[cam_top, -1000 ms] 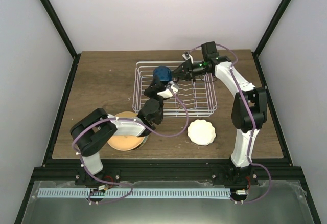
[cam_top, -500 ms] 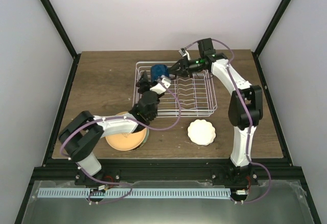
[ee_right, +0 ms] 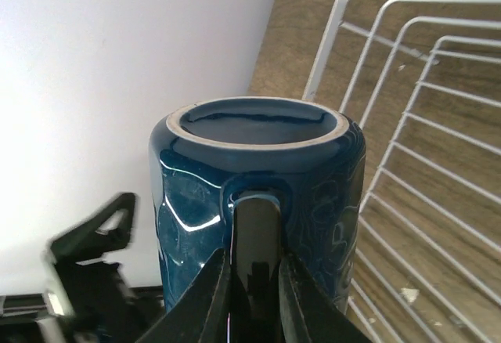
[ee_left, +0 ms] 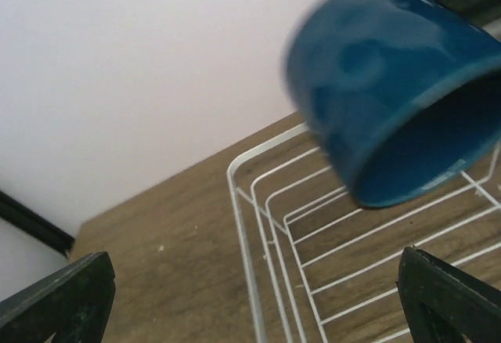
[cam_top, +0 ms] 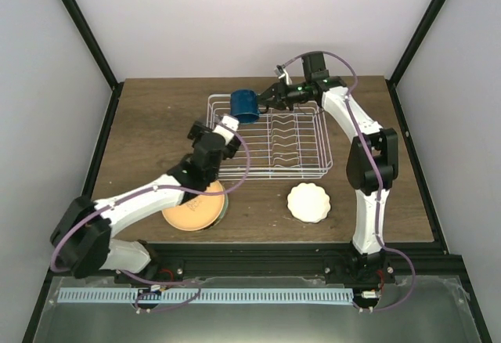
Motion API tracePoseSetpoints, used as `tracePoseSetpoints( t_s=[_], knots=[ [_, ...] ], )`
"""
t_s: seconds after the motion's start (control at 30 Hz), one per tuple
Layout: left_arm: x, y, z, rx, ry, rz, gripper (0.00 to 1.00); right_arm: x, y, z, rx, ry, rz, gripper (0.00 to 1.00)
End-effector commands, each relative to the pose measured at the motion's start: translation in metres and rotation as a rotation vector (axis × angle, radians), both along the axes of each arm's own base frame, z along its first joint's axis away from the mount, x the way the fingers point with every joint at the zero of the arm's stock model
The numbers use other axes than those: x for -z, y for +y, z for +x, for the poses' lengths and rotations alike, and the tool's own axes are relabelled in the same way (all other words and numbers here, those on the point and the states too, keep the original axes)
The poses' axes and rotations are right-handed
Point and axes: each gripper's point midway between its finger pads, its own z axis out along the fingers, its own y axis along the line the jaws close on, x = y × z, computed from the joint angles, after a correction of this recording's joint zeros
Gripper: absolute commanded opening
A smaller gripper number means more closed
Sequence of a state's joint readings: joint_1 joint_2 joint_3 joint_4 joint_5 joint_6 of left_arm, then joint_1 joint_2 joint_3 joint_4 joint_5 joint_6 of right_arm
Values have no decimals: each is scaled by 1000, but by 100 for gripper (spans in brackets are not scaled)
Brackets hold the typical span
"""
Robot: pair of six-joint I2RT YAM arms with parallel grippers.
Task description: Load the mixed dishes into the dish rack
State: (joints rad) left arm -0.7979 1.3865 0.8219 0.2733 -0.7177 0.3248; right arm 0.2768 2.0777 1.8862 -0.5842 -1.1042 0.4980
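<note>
My right gripper (cam_top: 262, 102) is shut on the handle of the dark blue mug (cam_top: 244, 105) and holds it tilted in the air over the back left corner of the white wire dish rack (cam_top: 313, 151). In the right wrist view the fingers (ee_right: 219, 296) pinch the handle of the mug (ee_right: 313, 194). My left gripper (cam_top: 228, 122) is open and empty, just left of and below the mug (ee_left: 391, 100). The orange-yellow plate (cam_top: 192, 211) lies at the front left on the mint-green plate, of which only a sliver (cam_top: 225, 207) shows. The white scalloped dish (cam_top: 308, 202) lies in front of the rack.
The rack (ee_left: 313, 233) holds no dishes; its upright tines run across the middle and right part. The left forearm (cam_top: 149, 198) stretches over the orange plate. Black frame posts stand at the table's corners.
The right gripper has lifted the mug up and toward the back left corner of the rack. The left gripper has drawn back leftward, away from the mug.
</note>
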Motion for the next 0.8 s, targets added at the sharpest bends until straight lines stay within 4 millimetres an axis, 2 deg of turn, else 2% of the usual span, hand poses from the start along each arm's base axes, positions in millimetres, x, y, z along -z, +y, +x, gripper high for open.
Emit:
tracePoseSetpoints(
  t_s=[0.0, 0.1, 0.27, 0.43, 0.63, 0.67, 0.77],
  knots=[
    [-30, 35, 0, -50, 81, -228, 100, -19, 5, 11, 12, -180, -46, 1],
    [-57, 66, 11, -108, 83, -287, 100, -9, 10, 18, 46, -284, -171, 1],
    [-85, 89, 22, -148, 71, -318, 100, 0, 20, 25, 91, -447, -307, 1],
    [-92, 106, 34, -165, 152, -488, 100, -6, 32, 25, 157, -678, -359, 1],
    [-91, 116, 50, -170, 272, -571, 100, -11, 39, 16, 209, -877, -322, 1],
    [-90, 117, 52, -164, 283, -586, 100, -5, 38, 13, 212, -891, -318, 1],
    [-90, 120, 57, -157, 285, -598, 100, -11, 37, 6, 254, -979, -282, 1]
  ],
)
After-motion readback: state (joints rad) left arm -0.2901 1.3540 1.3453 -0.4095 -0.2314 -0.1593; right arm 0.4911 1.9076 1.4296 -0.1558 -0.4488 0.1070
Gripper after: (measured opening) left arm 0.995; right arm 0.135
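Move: About 10 cm to the right hand's left, level fore-and-aft and some 18 cm below, lies the dish rack's left end, for the mug this hand holds by its handle. From the same hand, the orange plate is 16 cm back, 23 cm left, and the white scalloped plate 17 cm back, 15 cm right, both 24 cm below. From the empty left hand, that rack end is 8 cm ahead, 5 cm right, 16 cm below; the mug about 9 cm ahead, 10 cm right. Lowering the mug towards the left end of the rack, the right hand sinks about 8 cm and drifts 3 cm left, keeping its pinch on the handle while its fingers tip downward and it rolls to turn the mug's mouth down. Meanwhile the open left hand clears away from mug and rack, going some 12 cm left and 10 cm up, then easing forward as it rolls about 30 degrees. ##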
